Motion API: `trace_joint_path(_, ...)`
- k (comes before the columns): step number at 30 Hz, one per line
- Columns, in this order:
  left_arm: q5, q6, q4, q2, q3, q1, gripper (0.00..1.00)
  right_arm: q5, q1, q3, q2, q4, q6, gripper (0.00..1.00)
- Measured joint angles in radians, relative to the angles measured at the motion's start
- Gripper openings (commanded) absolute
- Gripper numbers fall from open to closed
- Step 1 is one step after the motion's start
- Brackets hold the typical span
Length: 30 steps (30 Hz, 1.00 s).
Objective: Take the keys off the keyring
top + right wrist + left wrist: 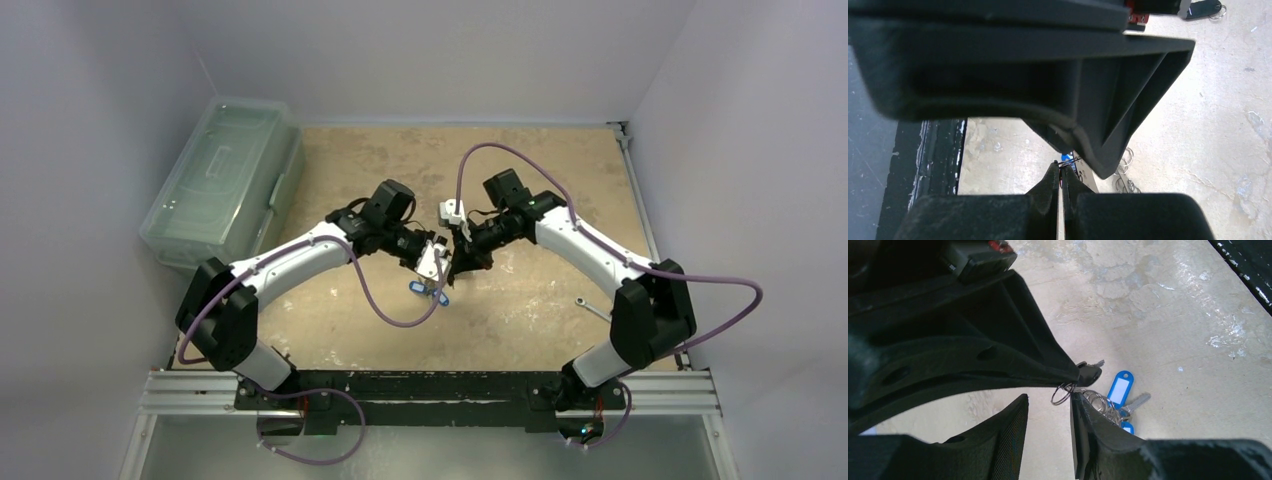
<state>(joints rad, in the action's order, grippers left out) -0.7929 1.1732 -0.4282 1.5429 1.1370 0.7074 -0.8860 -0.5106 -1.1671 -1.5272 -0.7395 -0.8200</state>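
At the table's middle my two grippers meet tip to tip. The right gripper [1060,167] is shut on a thin silvery keyring [1062,394], and a black-headed key [1091,373] hangs at its tip. My left gripper [1049,396] is open. The ring sits just inside the left gripper's right fingertip [1079,405] and is not pinched. Behind that finger lies the rest of the bunch on the table: coiled rings [1100,402], a silver key [1139,401] and blue plastic tags [1120,386]. From above, the blue tags [428,290] show just below the left gripper [432,262] and the right gripper [458,268].
A silver spanner [594,307] lies on the table near the right arm's base. A clear plastic box [225,175] stands at the left edge. A black key fob [1202,8] lies further off. Loose coiled rings [1126,158] rest beside the grippers. A metal rail [430,392] borders the near edge.
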Motion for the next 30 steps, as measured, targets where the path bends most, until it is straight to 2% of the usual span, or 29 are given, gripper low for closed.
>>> trace_joint_path(9,-0.006,0.062,-0.046,0.017,0.0,0.024,0.19,-0.025,0.0,-0.018,-0.024,-0.028,-0.011,0.0)
trace_joint_path(16,0.013,0.129,-0.105,0.019,0.0,0.043,0.0,-0.033,-0.002,-0.033,-0.026,-0.061,-0.011,0.0)
trace_joint_path(22,0.031,0.103,-0.103,0.028,0.0,0.059,0.0,-0.05,-0.001,-0.035,-0.035,-0.065,-0.012,0.0)
trace_joint_path(26,0.016,-0.019,-0.073,0.028,-0.001,0.039,0.0,-0.071,0.011,-0.035,-0.038,-0.062,-0.016,0.26)
trace_joint_path(30,-0.028,-0.178,0.034,0.027,-0.026,-0.016,0.0,-0.127,0.078,-0.035,-0.038,-0.053,-0.021,0.34)
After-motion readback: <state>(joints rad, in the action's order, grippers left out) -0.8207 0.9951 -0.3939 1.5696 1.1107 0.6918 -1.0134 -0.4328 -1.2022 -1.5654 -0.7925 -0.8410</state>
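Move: Just back and below the left fingertips, about 2 cm each way, hangs the wire keyring loop they will shut on; it is still in the closed right fingers, at that hand's own tips. One blue tag hangs roughly 4 cm back, 1 cm left and 7 cm below the left hand, another about 2 cm back, 6 cm left and as low. The black fob lies some 8 cm ahead, 17 cm left and 14 cm below it. Easing back and down about 2.5 cm each, the left hand closes on the keyring loop beside the right fingertips and pinches it, then carries it forward about 2 cm, slightly up, its wrist turning some 15 degrees. The right hand keeps its hold while drifting back 1 cm, then opens partway, letting go as it draws forward, up and off to the right. ##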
